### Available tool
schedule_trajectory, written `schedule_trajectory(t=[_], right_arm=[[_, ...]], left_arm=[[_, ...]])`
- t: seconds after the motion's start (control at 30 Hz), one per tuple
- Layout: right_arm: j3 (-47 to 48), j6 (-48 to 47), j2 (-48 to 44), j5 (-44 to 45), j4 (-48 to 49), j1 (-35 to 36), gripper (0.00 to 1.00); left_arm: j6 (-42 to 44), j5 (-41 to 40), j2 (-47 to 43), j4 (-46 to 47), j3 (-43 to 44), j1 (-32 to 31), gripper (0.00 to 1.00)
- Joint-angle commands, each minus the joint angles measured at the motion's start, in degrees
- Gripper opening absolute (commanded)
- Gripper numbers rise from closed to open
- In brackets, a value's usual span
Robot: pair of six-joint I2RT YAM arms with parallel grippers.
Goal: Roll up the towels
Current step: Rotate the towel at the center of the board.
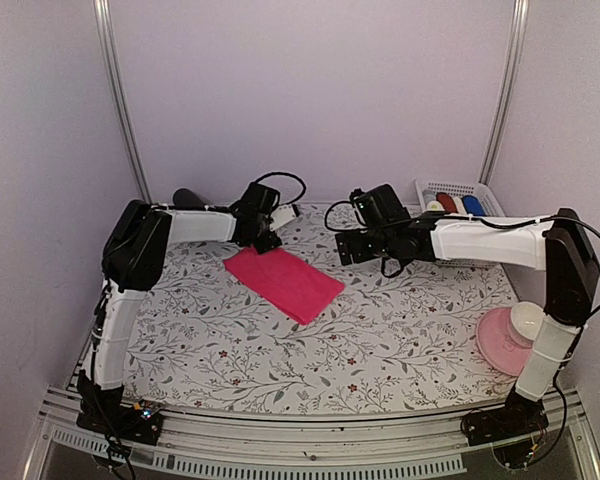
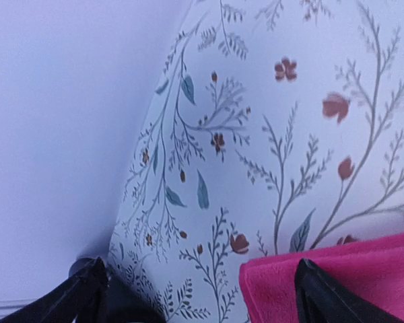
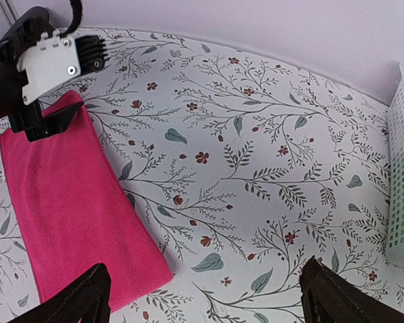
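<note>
A hot pink towel (image 1: pixel 283 283) lies flat and folded on the flowered tabletop, left of centre. My left gripper (image 1: pixel 269 241) hovers at its far corner, open. In the left wrist view the towel's corner (image 2: pixel 343 282) sits under the right finger (image 2: pixel 323 296), and reaches in between the left gripper's fingers. My right gripper (image 1: pixel 346 248) is open to the right of the towel and holds nothing. The right wrist view shows the towel (image 3: pixel 67 215) at the left, the right gripper (image 3: pixel 203 286) over bare table beside its near edge, and the left gripper (image 3: pixel 52 120) at the far corner.
A white slotted basket (image 1: pixel 483 190) at the back right holds rolled towels, one pale (image 1: pixel 435 207), one red (image 1: pixel 447 203), one blue (image 1: pixel 472 205). A pink plate (image 1: pixel 495 345) with a white bowl (image 1: pixel 530 320) stands at the right edge. A black cylinder (image 1: pixel 187 197) lies back left.
</note>
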Motion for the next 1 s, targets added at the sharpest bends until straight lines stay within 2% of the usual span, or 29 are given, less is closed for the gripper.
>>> schedule_trajectory(t=[0.0, 0.13, 0.3, 0.37, 0.5, 0.67, 0.97], right_arm=[[-1.4, 0.9, 1.1, 1.6, 0.3, -0.3, 0.99], [-1.7, 0.6, 2.5, 2.0, 0.5, -0.3, 0.99], [-5.2, 2.0, 0.0, 1.8, 1.8, -2.0, 0.99], [-7.5, 2.8, -2.1, 2.2, 2.3, -3.1, 0.99], [-11.9, 3.8, -7.0, 3.1, 2.5, -4.9, 0.99], [-16.8, 4.3, -13.0, 3.5, 2.5, -6.3, 0.99], [-20.2, 4.2, -17.0, 3.7, 2.5, -6.9, 0.99]], left_arm=[[-2.8, 3.7, -3.4, -3.7, 8.5, -4.4, 0.97], [-5.8, 5.8, -11.8, -4.1, 4.9, -5.9, 0.97], [-6.4, 12.8, -24.7, -4.4, -14.3, -11.6, 0.97], [-7.2, 13.5, -26.4, -4.7, -19.4, -14.8, 0.96], [-9.6, 15.5, -26.1, -6.1, -24.1, -18.7, 0.86], [-10.9, 15.6, -23.0, -6.7, -23.9, -19.6, 0.78], [-10.3, 19.7, -17.2, -11.9, -22.4, -21.2, 0.72]])
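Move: The pink towel's middle lies about 14 cm back and 7 cm to the right of the left hand, some 5 cm below; its near-right end is about 20 cm back and 17 cm right. The black cylinder lies about 10 cm ahead and 19 cm left. From the right hand, the towel's middle is some 18 cm to the left, level fore and aft and 15 cm below; the basket is about 18 cm ahead and 28 cm right. No grip is taken: the left hand heads for the towel's near-right end, arcing about 23 cm back and 12 cm right, up and over the towel, then sinking close above it, turning clockwise some 25 degrees, tipping down and narrowing its open fingers a little. The right hand withdraws rightward from the towel about 10 cm, dipping and part rising again, fingers wide. ##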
